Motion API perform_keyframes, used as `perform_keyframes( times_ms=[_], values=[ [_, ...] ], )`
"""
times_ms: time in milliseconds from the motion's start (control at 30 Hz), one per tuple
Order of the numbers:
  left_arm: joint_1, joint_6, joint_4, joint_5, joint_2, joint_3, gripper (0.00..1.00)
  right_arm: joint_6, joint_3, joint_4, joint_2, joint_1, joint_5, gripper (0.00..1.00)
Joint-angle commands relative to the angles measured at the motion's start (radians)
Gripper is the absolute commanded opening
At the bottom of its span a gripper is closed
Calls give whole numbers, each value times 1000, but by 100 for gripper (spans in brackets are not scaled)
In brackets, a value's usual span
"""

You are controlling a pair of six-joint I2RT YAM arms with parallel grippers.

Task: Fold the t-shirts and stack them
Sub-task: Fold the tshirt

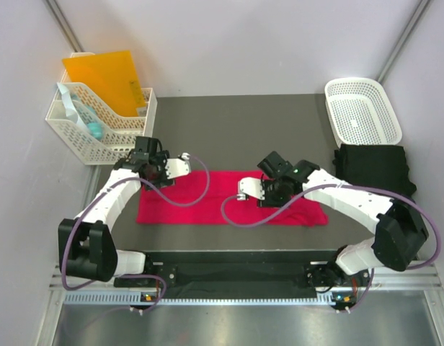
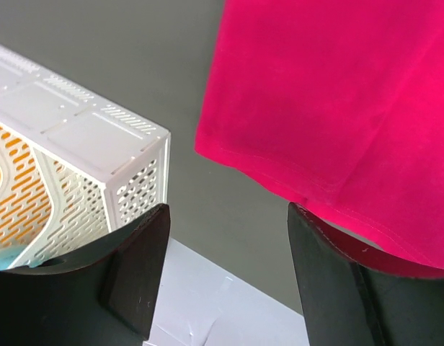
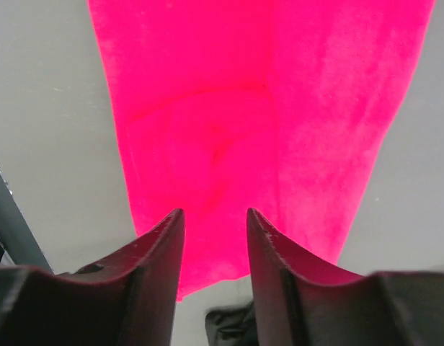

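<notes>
The pinkish-red t-shirt (image 1: 207,198) lies folded into a long flat strip across the dark mat. The black t-shirt (image 1: 373,167) sits folded at the mat's right edge. My left gripper (image 1: 148,163) hovers open beside the red strip's far left corner. In the left wrist view the gripper (image 2: 229,213) has nothing between its fingers and the red cloth (image 2: 337,94) lies off to the right. My right gripper (image 1: 271,191) is over the strip's right half. In the right wrist view its jaws (image 3: 215,213) stand narrowly apart above the red cloth (image 3: 265,108), gripping nothing.
A white lattice basket (image 1: 362,108) stands at the back right, behind the black shirt. A white slotted organizer (image 1: 92,126) holding an orange folder (image 1: 107,76) stands at the back left, close to the left gripper; its corner (image 2: 85,144) fills the left of the left wrist view.
</notes>
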Motion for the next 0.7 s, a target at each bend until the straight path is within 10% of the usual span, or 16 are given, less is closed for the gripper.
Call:
perform_keyframes(
  times_ms=[0, 667],
  values=[
    [-1, -73, 135, -47, -24, -5, 71, 15, -8, 21, -7, 26, -23, 39],
    [-2, -117, 130, -42, -81, 35, 71, 18, -63, 52, 95, 117, -159, 40]
  ],
)
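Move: My right hand goes for the t-shirt's near edge, about 6 cm back, 3 cm left and some 7 cm below it. A folded flap edge crosses the shirt roughly 7 cm to that hand's left, level with it. The shirt's right end lies about 16 cm to its right, also level, and the table's front rim runs straight back some 14 cm. From my left hand, the same near-edge spot is about 37 cm right and 15 cm back. I bring my right hand back towards the shirt's near edge, roughly 4 cm, while carrying it about 3 cm left and 3 cm down, turning the wrist some 10 degrees and leaving the half-open fingers as they are. Meanwhile my left hand, empty and wide open by the shirt's left end, eases a little forward, then rises, about 2.5 cm in all. ##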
